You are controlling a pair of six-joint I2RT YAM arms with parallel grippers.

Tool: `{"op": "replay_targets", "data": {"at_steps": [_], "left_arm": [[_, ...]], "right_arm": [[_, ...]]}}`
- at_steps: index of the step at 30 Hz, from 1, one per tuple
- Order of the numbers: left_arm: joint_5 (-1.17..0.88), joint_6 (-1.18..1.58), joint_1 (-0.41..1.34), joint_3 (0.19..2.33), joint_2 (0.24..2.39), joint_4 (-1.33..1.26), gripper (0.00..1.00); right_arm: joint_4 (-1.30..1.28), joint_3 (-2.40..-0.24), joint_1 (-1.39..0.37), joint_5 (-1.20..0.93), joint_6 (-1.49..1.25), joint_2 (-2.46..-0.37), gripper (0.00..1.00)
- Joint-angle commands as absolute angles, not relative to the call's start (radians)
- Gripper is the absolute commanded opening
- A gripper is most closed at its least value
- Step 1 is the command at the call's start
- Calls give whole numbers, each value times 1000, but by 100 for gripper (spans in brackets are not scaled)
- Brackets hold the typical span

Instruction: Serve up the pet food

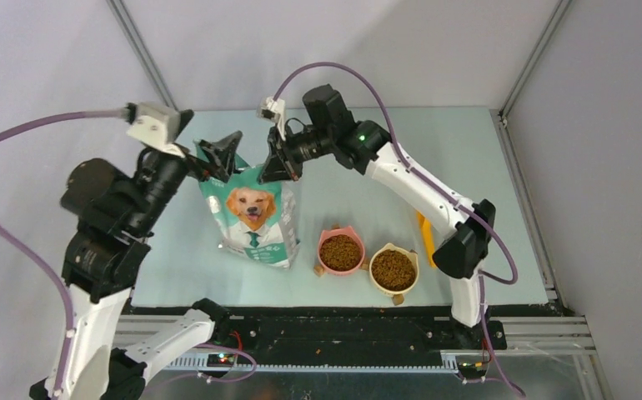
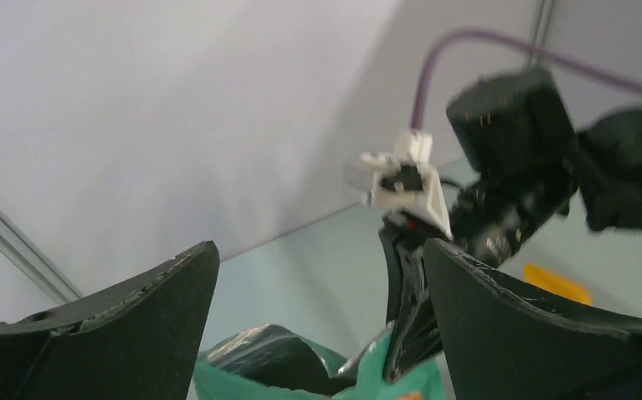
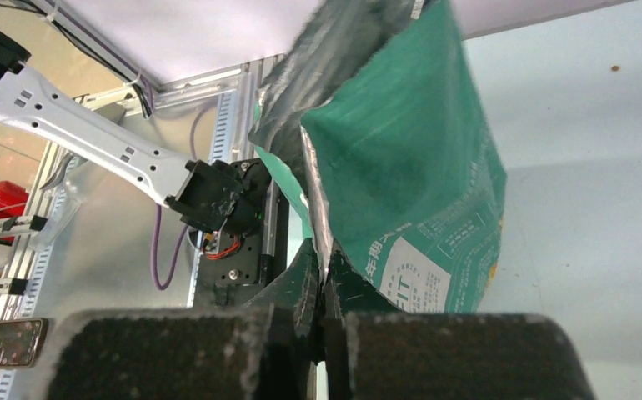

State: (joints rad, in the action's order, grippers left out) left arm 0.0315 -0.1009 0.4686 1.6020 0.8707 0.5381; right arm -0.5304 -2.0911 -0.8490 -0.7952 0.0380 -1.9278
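Observation:
The green-white pet food bag [image 1: 255, 218] with a golden dog stands upright left of centre. My right gripper [image 1: 278, 171] is shut on the bag's top right edge, and the right wrist view shows the foil rim pinched between the closed fingers [image 3: 322, 279]. My left gripper [image 1: 222, 154] hangs open just over the bag's top left corner. In the left wrist view the crumpled bag mouth [image 2: 293, 362] lies below the spread fingers [image 2: 319, 246], touching neither. Brown pet food fills the pink bowl [image 1: 340, 252] and the yellow bowl [image 1: 393, 269].
An orange scoop [image 1: 426, 229] lies behind the right arm's elbow, right of the bowls. A few stray pellets lie by the bowls and on the black rail [image 1: 343, 329] at the near edge. Grey walls and metal posts close in the mat.

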Motion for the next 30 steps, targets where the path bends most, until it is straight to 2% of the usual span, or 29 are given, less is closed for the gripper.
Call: {"op": "replay_targets", "data": {"at_steps": [1,5,12,17,22,30], "left_arm": [[-45,-314,466,1536,878,506,99],[-77,-369,465,1488,860,479,99],[-255,-430,465,1439,910,494,99],[-351,-479,465,1464,1009,549,99],[-434,-557,466,1556,1103,691,99],[-444,-623,464,1417,1064,686,99]], "right_arm": [[-600,-2380,-788,-929,45,-1925,0],[-592,-2417,-725,-913,56,-1935,0],[-454,-2339,-632,-1051,6,-1924,0],[-603,-2313,-685,-1031,160,-1902,0],[-568,-2189,-715,-1006,176,-1815,0],[-492,-2008,-690,-958,160,-1675,0]]}}
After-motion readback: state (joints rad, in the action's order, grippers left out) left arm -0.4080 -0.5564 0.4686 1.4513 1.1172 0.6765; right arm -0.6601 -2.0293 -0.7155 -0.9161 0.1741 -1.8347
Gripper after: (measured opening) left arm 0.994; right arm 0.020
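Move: The pet food bag's open mouth lies about 6 cm ahead of the left gripper, a touch (2 cm) to its right and some 17 cm below. From the right gripper, which already pinches the bag's right rim corner, the mouth's middle is about 6 cm to the left, roughly level and 1 cm ahead. The filled pink bowl stands some 17 cm right of the right gripper, hardly 1 cm back, about 28 cm lower. Bring the open left gripper down about 15 cm, rightward some 9 cm and a little forward, rolling its left side up and turning clockwise so the fingers straddle the bag's rim beside the right gripper; don't close yet. Keep the right gripper shut on the rim, draw it forward and right about 7 cm, then ease it back towards the base. ##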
